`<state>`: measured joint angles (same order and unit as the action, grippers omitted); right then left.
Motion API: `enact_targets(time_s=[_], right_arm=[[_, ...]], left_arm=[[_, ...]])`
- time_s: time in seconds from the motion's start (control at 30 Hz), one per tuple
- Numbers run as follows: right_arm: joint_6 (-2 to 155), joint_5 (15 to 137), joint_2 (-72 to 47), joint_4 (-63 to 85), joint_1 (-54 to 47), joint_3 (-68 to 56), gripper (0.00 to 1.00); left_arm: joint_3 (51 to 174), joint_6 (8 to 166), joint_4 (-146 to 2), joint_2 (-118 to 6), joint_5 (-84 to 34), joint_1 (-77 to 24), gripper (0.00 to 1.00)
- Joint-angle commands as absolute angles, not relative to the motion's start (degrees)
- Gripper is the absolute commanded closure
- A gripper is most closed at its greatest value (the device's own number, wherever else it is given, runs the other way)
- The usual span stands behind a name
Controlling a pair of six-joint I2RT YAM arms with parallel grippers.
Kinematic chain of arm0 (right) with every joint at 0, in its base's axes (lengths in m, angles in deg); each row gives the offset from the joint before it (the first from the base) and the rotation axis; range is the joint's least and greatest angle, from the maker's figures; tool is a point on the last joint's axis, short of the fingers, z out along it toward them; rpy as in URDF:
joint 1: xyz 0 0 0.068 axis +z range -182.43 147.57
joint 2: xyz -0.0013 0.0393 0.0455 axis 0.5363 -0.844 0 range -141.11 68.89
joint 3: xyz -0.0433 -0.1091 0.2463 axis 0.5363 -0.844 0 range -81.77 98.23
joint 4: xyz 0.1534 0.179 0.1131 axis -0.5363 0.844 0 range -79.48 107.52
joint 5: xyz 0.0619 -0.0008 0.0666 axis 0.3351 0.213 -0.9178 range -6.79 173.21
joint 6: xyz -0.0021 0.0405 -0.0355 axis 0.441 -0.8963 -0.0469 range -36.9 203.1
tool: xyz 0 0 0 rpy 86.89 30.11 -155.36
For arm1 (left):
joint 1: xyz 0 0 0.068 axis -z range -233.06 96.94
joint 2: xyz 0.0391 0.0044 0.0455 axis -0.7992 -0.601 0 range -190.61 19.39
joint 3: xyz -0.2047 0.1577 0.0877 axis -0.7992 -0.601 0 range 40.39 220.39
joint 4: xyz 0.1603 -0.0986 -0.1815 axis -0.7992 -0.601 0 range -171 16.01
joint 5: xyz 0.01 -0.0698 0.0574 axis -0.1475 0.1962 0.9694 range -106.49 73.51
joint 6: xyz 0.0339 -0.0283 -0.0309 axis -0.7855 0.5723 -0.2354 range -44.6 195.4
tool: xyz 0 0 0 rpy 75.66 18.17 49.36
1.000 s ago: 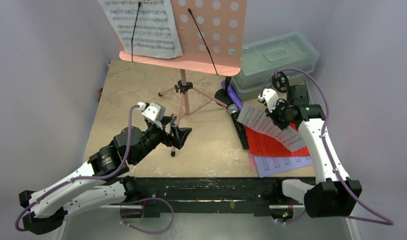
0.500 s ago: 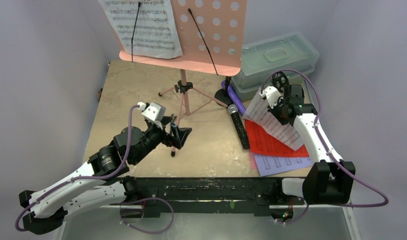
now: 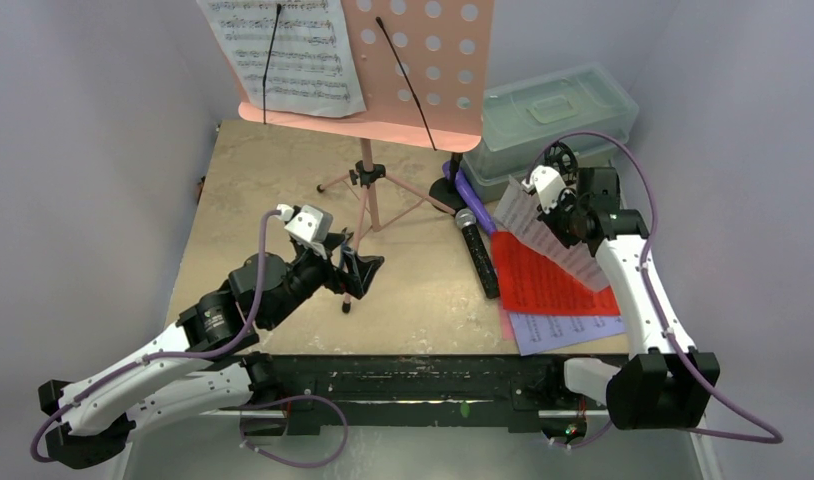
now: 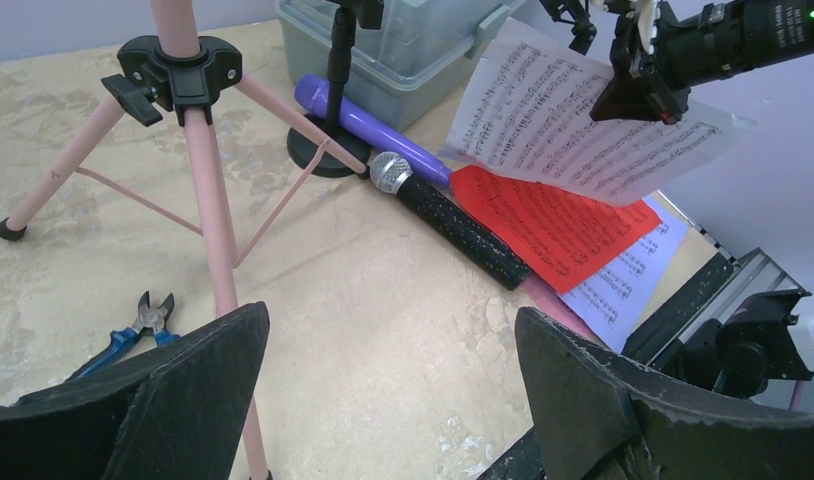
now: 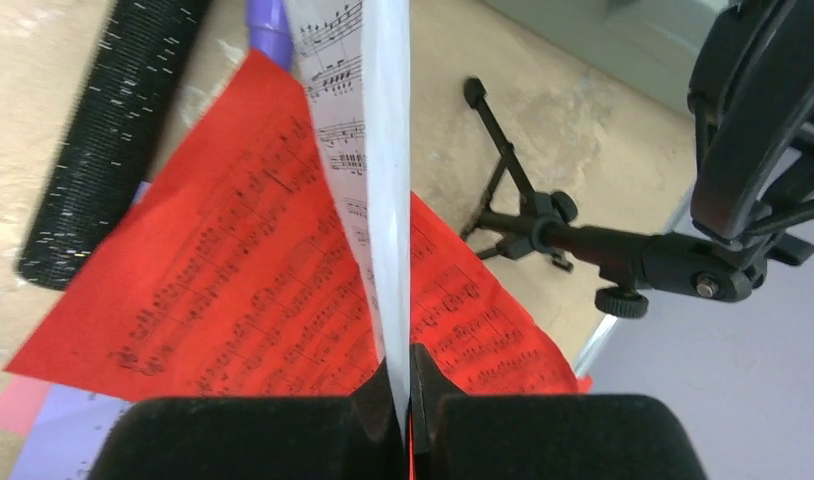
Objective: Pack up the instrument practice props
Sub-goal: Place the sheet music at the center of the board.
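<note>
My right gripper (image 3: pixel 565 222) (image 5: pixel 406 375) is shut on the edge of a white music sheet (image 3: pixel 538 235) (image 5: pixel 368 150), which hangs tilted in the air above the red sheet (image 3: pixel 548 285) (image 5: pixel 253 290) and the lavender sheet (image 3: pixel 568 328). A black silver-headed mic (image 3: pixel 477 252) (image 4: pixel 448 215) lies left of the sheets, beside a purple mic (image 3: pixel 470 186) (image 4: pixel 368 125). The pink music rack (image 3: pixel 423 70) stands at the back with another white sheet (image 3: pixel 283 50) on it. My left gripper (image 3: pixel 355 265) (image 4: pixel 393 330) is open and empty by the tripod's near leg (image 4: pixel 218 230).
A translucent lidded box (image 3: pixel 548 115) sits at the back right. Black mic supports (image 5: pixel 583 245) (image 3: pixel 558 160) stand close to my right wrist. Blue-handled pliers (image 4: pixel 133 325) lie on the table left of the tripod leg. The table's front rail (image 3: pixel 433 375) runs along the near edge.
My right gripper has shifted slightly toward the back, holding the white sheet above the red one. The left arm has not moved.
</note>
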<state>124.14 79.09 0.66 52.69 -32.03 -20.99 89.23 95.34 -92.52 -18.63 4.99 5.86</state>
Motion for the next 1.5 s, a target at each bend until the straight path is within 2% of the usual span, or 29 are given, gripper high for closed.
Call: enact_targets(time_s=[0.0,0.27,0.43,0.57,1.0,1.13,1.33,1.47], right_arm=[[126.97,71.1,2.39,61.2,-32.1,-15.47,1.0],[137.53,55.22,4.98,81.28,-32.05,-5.27,1.0],[138.41,54.44,6.19,84.8,-32.0,-5.47,1.0],[133.69,60.47,6.31,78.92,-32.06,-9.72,1.0],[125.1,82.48,-8.55,54.71,-32.01,-15.99,0.87],[123.42,86.42,-9.88,48.67,-32.04,-17.53,0.8],[122.32,89.81,-8.01,44.81,-32.04,-20.06,0.48],[121.62,87.99,-4.6,45.3,-32.01,-19.95,0.39]], left_arm=[[89.72,94.41,-91.37,-18.94,5.23,5.92,0.07],[90.38,93.69,-91.67,-19.36,5.48,5.92,0.07],[90.4,93.51,-91.4,-19.7,5.51,5.92,0.07],[90.66,93.51,-91.44,-19.98,5.31,5.85,0.07],[90.99,93.44,-92.7,-19.02,5.56,5.92,0.07],[91.03,92.95,-92.48,-19.34,5.62,5.91,0.07],[91.35,92.17,-92.02,-20.7,5.44,5.93,0.07],[92.43,90.77,-91.48,-21.4,5.44,5.92,0.07]])
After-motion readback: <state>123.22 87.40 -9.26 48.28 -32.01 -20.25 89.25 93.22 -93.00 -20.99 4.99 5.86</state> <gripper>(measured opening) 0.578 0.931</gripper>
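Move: The right hand holds the white sheet pinched by its edge over the right part of the red sheet; the red sheet's middle lies about 6 cm to this hand's left, level with it fore and aft, some 15 cm below. The mic tripod's foot stands about 14 cm ahead and 2 cm left, the black microphone some 23 cm left and 4 cm ahead. From the left hand the red sheet is about 42 cm right, 12 cm ahead and well below. Still pinching the white sheet, the right hand draws it back about 8 cm, up and left, turning some 20 degrees counter-clockwise. It then reverses forward, down and right over the red sheet, unwinding that turn and ending about 3.5 cm lower than it began; the fingers part on the way and open past half to let the sheet go. ##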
